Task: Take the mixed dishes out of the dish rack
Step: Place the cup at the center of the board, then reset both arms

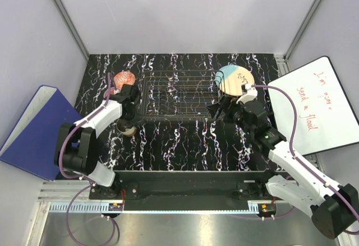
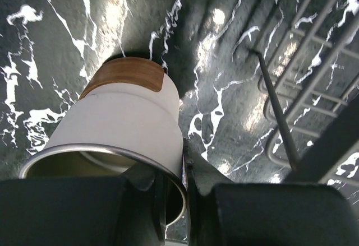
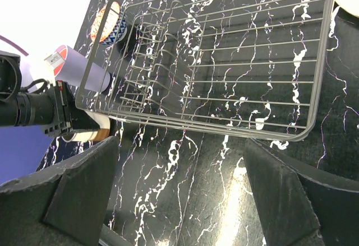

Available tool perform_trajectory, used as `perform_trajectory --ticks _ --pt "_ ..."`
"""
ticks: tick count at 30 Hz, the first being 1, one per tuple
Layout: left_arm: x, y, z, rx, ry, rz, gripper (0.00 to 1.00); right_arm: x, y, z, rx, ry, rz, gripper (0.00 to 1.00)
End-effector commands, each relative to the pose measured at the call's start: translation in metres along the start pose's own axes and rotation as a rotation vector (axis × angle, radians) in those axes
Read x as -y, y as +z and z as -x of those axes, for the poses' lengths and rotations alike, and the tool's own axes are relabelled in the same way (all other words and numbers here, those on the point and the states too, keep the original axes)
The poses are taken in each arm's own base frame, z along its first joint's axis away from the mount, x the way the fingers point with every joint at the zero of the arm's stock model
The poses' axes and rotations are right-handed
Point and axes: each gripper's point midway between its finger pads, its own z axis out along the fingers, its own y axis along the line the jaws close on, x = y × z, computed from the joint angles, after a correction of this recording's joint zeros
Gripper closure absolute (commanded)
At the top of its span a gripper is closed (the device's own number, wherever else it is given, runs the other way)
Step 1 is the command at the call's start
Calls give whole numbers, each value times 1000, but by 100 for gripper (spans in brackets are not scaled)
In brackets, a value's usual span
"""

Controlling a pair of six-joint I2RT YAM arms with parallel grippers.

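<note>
The wire dish rack (image 1: 174, 94) sits mid-table, and I see no dishes in it. To its left, my left gripper (image 1: 128, 121) is shut on the rim of a whitish cup with a brown base (image 2: 120, 117), one finger inside and one outside. The cup hangs low over the table beside the rack's corner (image 2: 314, 61). A red-orange bowl (image 1: 125, 79) stands behind it, and a lavender cup (image 3: 78, 66) lies by the rack's left side. The blue-and-cream plate (image 1: 234, 79) rests right of the rack. My right gripper (image 1: 221, 111) is open and holds nothing, near the rack's front right corner (image 3: 303, 131).
A blue binder (image 1: 31, 128) leans at the left edge. A whiteboard with red writing (image 1: 317, 103) lies at the right. Grey walls close in the black marbled table (image 1: 185, 145) on three sides.
</note>
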Motion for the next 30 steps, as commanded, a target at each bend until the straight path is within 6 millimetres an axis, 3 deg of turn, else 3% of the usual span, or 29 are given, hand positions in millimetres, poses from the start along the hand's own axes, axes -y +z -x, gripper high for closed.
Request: perform_trajectory --ticks 1,4,11,16,22,23,27,30 --pt "7 4 19 32 -12 -31 100 -6 3 6 32 2 28 0" --pt "7 -2 20 48 -14 -43 100 -6 6 3 21 11 28 0" --pt "0 -26 27 119 -17 -44 66 -8 10 2 12 23 39 0" --pt "-3 -53 33 184 -52 -56 57 -10 12 2 14 29 44 0" --pt "-5 -99 38 290 -77 -114 51 -13 7 11 25 -1 42 0" --pt "-2 -115 39 335 -70 -146 50 -15 6 16 34 -5 44 0" --pt "6 -157 36 475 13 -149 32 -13 2 19 24 -47 21 0" --pt "19 -179 27 534 61 -184 27 -12 -1 23 19 -76 2 0"
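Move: The white cup stands on the board with the right side of its rim still between my left fingertips, its middle about 3 cm to my left, level ahead and some 3 cm below. The purple cup is about 11 cm ahead and 8 cm left of this hand, the patterned bowl roughly 17 cm ahead and 4 cm left, and the rack's middle 11 cm ahead and 18 cm right. From my right hand the white cup lies about 34 cm left, level ahead and 18 cm lower. My left hand barely shifts at first, then opens its fingers to let go of the white cup's rim and rises faster and faster, about 14 cm up and away from it. The fingers keep spreading until well open, the wrist tilts some 25 degrees so that they point more forward, and near the top the hand draws a little back and to the right. ##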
